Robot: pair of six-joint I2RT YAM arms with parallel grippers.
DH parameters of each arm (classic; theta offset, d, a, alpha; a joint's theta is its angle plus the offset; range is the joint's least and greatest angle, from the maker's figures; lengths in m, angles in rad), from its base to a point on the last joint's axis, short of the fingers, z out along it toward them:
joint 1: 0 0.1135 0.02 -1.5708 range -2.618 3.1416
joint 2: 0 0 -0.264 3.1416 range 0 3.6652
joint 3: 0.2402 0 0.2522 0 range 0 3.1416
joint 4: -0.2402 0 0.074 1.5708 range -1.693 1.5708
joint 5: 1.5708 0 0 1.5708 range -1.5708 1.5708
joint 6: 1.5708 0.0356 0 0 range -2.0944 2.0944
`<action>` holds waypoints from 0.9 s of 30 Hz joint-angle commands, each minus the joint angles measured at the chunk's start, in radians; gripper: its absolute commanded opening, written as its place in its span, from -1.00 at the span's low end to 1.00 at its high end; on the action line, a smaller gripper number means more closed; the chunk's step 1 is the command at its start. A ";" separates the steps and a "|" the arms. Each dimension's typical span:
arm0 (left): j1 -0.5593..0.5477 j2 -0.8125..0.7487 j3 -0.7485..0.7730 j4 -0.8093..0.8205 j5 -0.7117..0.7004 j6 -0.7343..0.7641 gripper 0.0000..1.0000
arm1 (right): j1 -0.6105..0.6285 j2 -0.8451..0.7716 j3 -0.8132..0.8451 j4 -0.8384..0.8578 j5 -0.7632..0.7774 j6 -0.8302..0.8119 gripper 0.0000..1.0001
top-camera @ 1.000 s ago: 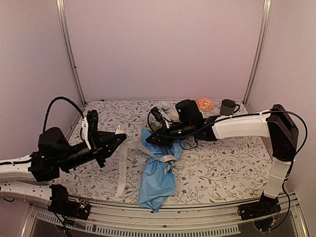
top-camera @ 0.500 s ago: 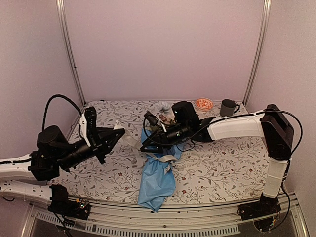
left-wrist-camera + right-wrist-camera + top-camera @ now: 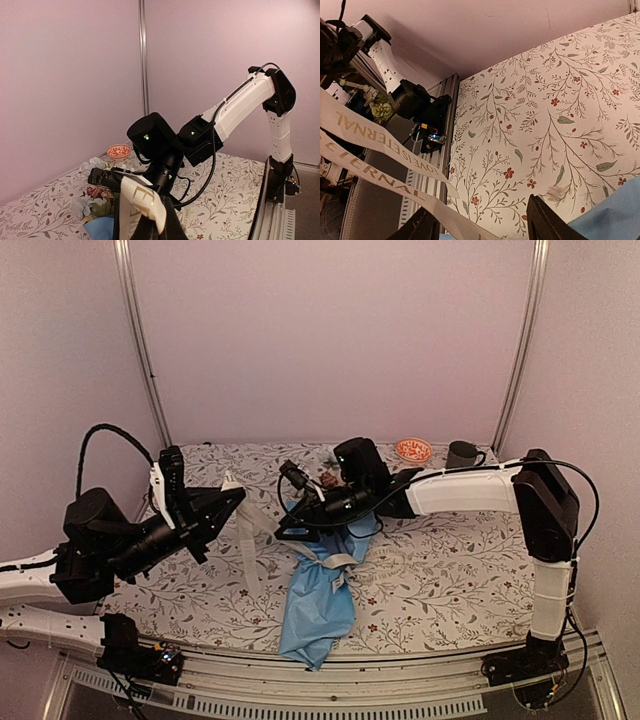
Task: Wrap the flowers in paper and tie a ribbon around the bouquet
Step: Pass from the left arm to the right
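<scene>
The bouquet (image 3: 318, 592) lies mid-table as a blue paper (image 3: 616, 212) cone, its narrow end toward the front edge. The flowers (image 3: 93, 199) stick out of its far end, mostly hidden behind the right arm in the top view. A cream ribbon (image 3: 246, 552) with gold lettering is knotted round the cone and runs up to my left gripper (image 3: 237, 497), which is shut on its end (image 3: 143, 198) above the table. My right gripper (image 3: 287, 531) hovers open over the cone's upper part. One ribbon strand crosses its left finger (image 3: 420, 228); nothing is pinched.
An orange patterned bowl (image 3: 414, 450) and a dark mug (image 3: 462, 456) stand at the back right. The leaf-printed tablecloth (image 3: 450, 570) covers the table. A metal rail (image 3: 400, 702) runs along the front edge, and upright frame posts stand at both back corners.
The right gripper has swung left and forward over the cone and opened wider. The left gripper has lifted slightly, still holding the ribbon end.
</scene>
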 commanded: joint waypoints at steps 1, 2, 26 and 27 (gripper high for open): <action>-0.013 -0.003 0.030 0.009 -0.011 0.028 -1.00 | 0.018 0.041 0.017 -0.041 -0.041 -0.031 0.08; -0.012 -0.001 0.032 0.007 -0.012 0.032 -1.00 | 0.019 0.045 0.020 -0.041 -0.049 -0.029 -0.03; -0.157 0.070 -0.300 -0.106 0.162 -0.248 0.97 | -0.018 -0.115 -0.171 0.166 0.099 0.108 -1.00; -0.156 0.056 -0.296 -0.108 0.143 -0.215 0.94 | -0.017 -0.120 -0.178 0.172 0.092 0.107 -1.00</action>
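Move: The right hand's half-open fingers are practically at the ribbon stretch strung down from the left hand, which lies about 1 cm back of them and 1 cm lower. The ribbon knot on the blue paper is some 10 cm to the right, 2 cm back and 14 cm below; the paper's foot is about 21 cm back, 4 cm right and 16 cm down. From the left hand, shut on the ribbon's end, that same stretch is roughly 8 cm ahead, 7 cm right and 17 cm below. The right hand eases about 2 cm down and slightly back while its fingers close fully and pinch the ribbon, then keeps that hold as it shifts 2 to 3 cm forward and a little to its right, rising slightly at the end. Once the right fingers are shut, the left hand, almost still until then, drops fast by some 21 cm and draws back about 6 cm towards the left side of the paper's foot, tipping its fingers down some 35 degrees; they begin to open part-way down, end wide open and let go of the ribbon. ##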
